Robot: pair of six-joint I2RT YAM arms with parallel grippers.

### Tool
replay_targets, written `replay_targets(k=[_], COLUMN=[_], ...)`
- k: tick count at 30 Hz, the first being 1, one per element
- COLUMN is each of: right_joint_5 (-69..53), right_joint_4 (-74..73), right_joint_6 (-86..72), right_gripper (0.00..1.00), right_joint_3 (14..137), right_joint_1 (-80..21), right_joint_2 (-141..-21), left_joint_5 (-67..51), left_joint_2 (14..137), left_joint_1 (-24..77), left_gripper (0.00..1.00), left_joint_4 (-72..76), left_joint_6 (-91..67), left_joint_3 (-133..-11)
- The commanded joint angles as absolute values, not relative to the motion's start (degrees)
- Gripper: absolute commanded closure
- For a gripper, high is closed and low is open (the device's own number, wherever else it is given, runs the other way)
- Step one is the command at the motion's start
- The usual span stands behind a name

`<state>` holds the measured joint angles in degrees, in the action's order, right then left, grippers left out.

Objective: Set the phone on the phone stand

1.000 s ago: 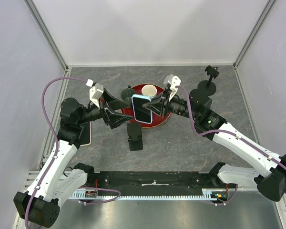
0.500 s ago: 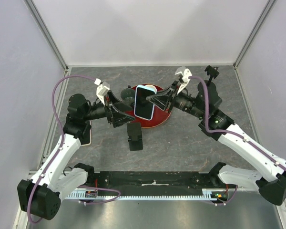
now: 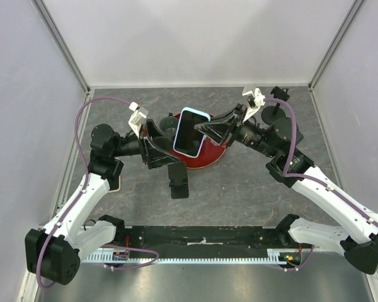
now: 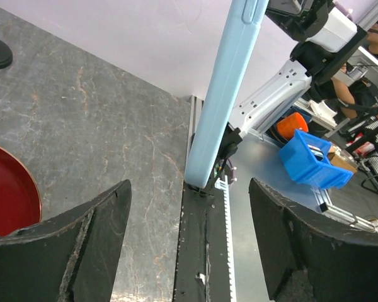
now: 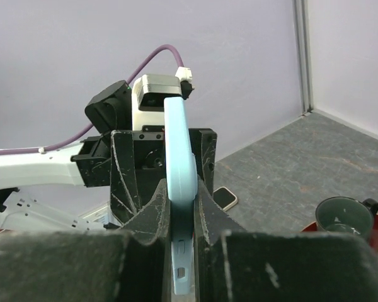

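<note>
The phone (image 3: 190, 131), in a light blue case, is held upright on edge in the air above the red tray (image 3: 208, 157). My right gripper (image 3: 206, 131) is shut on its right side. In the right wrist view the phone (image 5: 179, 145) stands clamped between my fingers, at my right gripper (image 5: 183, 204). My left gripper (image 3: 159, 146) is open just left of the phone and does not touch it. In the left wrist view the phone's edge (image 4: 225, 94) rises beyond my left gripper (image 4: 189, 242). A black phone stand (image 3: 178, 180) stands below the phone, in front of the tray.
A second black stand (image 3: 277, 104) is at the back right. A dark green mug (image 5: 343, 215) sits on the red tray. A second phone in a beige case (image 5: 225, 198) lies flat on the table by the left arm. Walls close in the left, back and right.
My right gripper has carried the phone upward and toward the back. My left gripper has barely moved and is apart from the phone, jaws open.
</note>
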<state>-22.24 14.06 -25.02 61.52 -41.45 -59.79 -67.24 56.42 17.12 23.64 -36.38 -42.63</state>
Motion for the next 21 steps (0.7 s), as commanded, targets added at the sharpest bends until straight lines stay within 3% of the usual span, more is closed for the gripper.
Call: replay_targets(k=[1, 3, 8, 11, 12, 17, 21], right_joint_5=[-24.87, -25.83, -26.54, -26.81, -26.63, -23.12, -21.36], right_joint_4=[22.76, 23.20, 24.60, 24.52, 24.26, 25.22, 27.16], right_joint_6=[-27.60, -27.69, -27.16, -26.28, -25.84, -24.17, -23.12], right_gripper=[1.00, 1.00, 1.00, 1.00, 1.00, 1.00, 1.00], right_joint_3=[61.44, 61.35, 60.91, 60.91, 60.82, 58.81, 56.52], right_joint_1=[-41.48, -41.48, -41.48, -41.48, -41.57, -41.48, -41.57], right_joint_2=[-60.47, -61.08, -62.22, -63.01, -63.10, -61.88, -60.47], left_joint_5=[-69.52, -69.61, -69.52, -69.17, -69.00, -67.15, -62.51], left_joint_2=[57.04, 57.30, 56.34, 56.42, 56.51, 57.83, 57.40], left_joint_1=[17.23, 17.31, 17.31, 17.40, 17.40, 17.32, 17.40], left_gripper=[0.17, 0.18, 0.32, 0.51, 0.66, 0.98, 0.98], left_joint_4=[30.66, 33.39, 33.31, 32.08, 29.90, 21.63, 14.70], left_joint_6=[-42.27, -44.91, -44.65, -43.77, -43.16, -37.80, -33.85], left_joint_3=[-42.19, -41.75, -41.48, -42.01, -42.27, -44.30, -45.52])
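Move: The phone, already upright in the right gripper, has its middle about 3 cm ahead of the open left hand, 4 cm to its right and 7 cm above. The phone stand is some 33 cm below the left hand, about 2 cm ahead; the red tray's middle lies roughly 23 cm ahead, 7 cm right and 36 cm down. From the right hand, the left gripper is about 3 cm back, 7 cm left and 9 cm lower. The phone's lower end is brought in between the left fingers: the right hand, keeping its pinch on the phone's right edge, sinks about 3 cm and shifts some 1.5 cm left, easing slightly forward at the end. The left hand stays nearly in place, still pointing right, and closes from wide open to pinch the phone's lower left part. ##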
